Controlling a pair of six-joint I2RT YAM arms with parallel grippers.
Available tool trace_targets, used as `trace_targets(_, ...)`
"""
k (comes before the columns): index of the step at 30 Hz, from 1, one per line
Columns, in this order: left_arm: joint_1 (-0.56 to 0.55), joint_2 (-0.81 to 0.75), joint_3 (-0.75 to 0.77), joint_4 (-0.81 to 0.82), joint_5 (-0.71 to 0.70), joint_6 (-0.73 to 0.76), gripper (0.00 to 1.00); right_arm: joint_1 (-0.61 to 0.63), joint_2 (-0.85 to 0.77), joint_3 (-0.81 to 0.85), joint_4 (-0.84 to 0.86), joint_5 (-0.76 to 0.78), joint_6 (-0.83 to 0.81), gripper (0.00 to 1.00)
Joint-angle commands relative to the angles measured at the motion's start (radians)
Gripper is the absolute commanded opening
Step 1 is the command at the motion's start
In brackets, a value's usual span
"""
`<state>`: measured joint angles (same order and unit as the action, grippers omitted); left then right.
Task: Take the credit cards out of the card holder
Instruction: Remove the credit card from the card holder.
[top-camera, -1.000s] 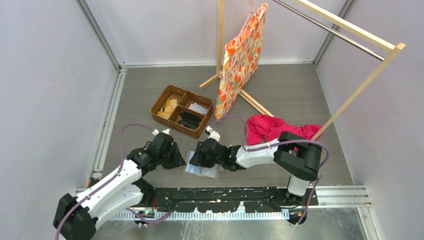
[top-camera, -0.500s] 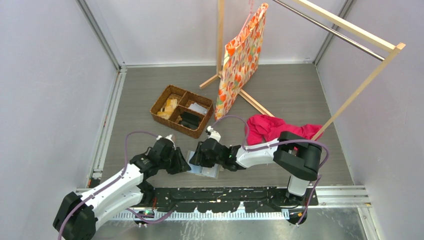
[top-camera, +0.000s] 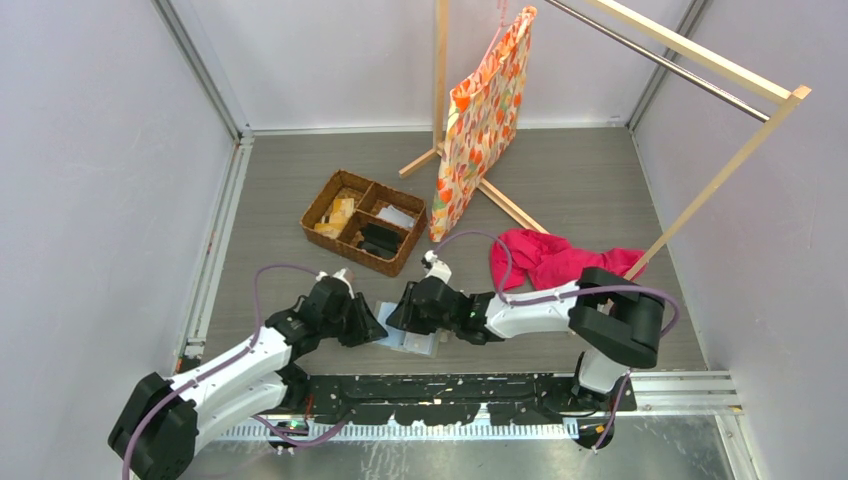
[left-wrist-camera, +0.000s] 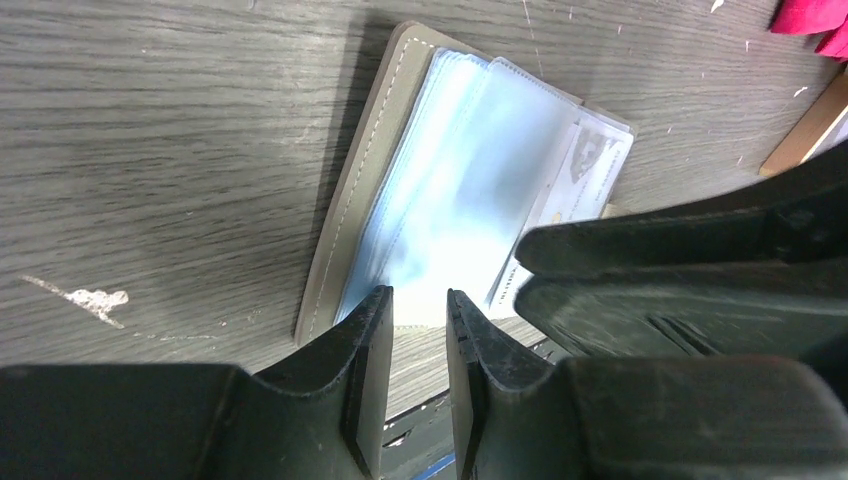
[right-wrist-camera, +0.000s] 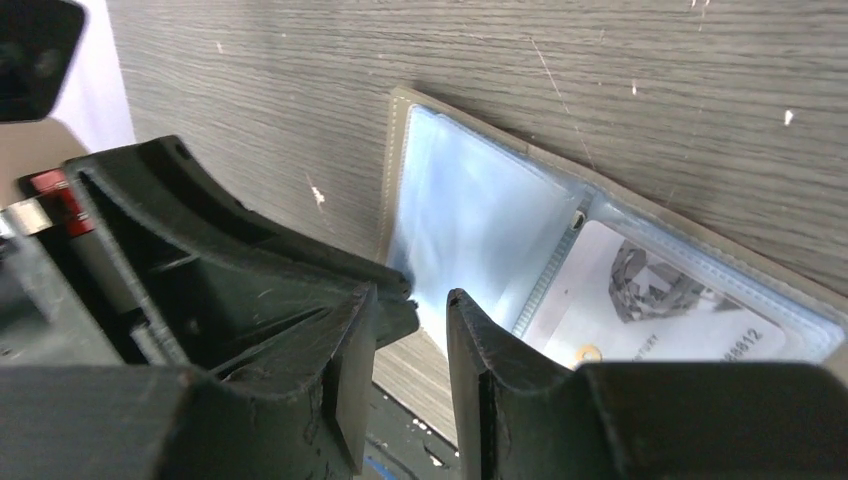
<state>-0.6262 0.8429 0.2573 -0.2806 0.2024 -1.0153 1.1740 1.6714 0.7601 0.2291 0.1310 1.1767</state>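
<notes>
The card holder (top-camera: 410, 341) lies spread open on the table near the front edge, grey-olive rim (left-wrist-camera: 350, 200) outside, pale blue clear sleeves (right-wrist-camera: 470, 210) inside. One whitish credit card (right-wrist-camera: 650, 300) with a faceted grey mark sits inside a sleeve; it also shows as a pale card (left-wrist-camera: 590, 165) in the left wrist view. My left gripper (left-wrist-camera: 418, 300) hovers at the holder's near edge, jaws a narrow gap apart with nothing between them. My right gripper (right-wrist-camera: 412, 295) sits just beside it over the blue sleeves, also narrowly open. Both grippers crowd together above the holder (top-camera: 385, 322).
A brown wicker divided basket (top-camera: 365, 222) with small items stands behind the grippers. A floral bag (top-camera: 480, 120) hangs from a wooden rack, whose legs (top-camera: 510, 205) reach onto the table. A red cloth (top-camera: 545, 258) lies to the right. The black front rail (top-camera: 450, 385) runs close below the holder.
My left arm has swung right until its gripper reaches the holder's left edge. The right arm's elbow has shifted slightly right, and its jaws have narrowed a little.
</notes>
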Motion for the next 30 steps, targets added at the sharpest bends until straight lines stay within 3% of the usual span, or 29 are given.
trace_targets(1, -0.001, 0.026, -0.005, 0.043, -0.026, 0.001, 0.28, -0.005, -0.110, -0.017, -0.019, 0.061, 0.001, 0.37)
trace_targets(17, 0.000, 0.032, 0.116, -0.010, 0.015, 0.074, 0.28, -0.025, -0.323, -0.209, -0.169, 0.180, 0.053, 0.36)
trace_targets(30, -0.006, 0.176, 0.158, 0.182, 0.186, 0.039, 0.30, -0.024, -0.335, -0.228, -0.182, 0.183, 0.060, 0.33)
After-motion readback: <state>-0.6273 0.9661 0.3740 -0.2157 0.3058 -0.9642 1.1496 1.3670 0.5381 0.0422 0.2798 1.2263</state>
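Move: From the right hand, over the inner edge of the left-hand clear pages, the credit card lies about 6 cm to the right, 2 cm back and 2 cm below. The closure tab is some 12 cm right and 3 cm back. The basket is around 21 cm ahead and 6 cm left. From the left hand, the clear pages' middle is 2 cm ahead and 2 cm right, just below; the card is about 8 cm right, level ahead. Lift the right gripper about 3 cm off the clear pages, carry it some 9 cm to the right over the credit card in an arc, and lower it at the card's outer edge, turning it about 10 degrees clockwise with the fingers nearly as they are. Keep the left gripper low at the pages at first, then raise it about 3 cm and shift it right, slightly forward, towards the card. ##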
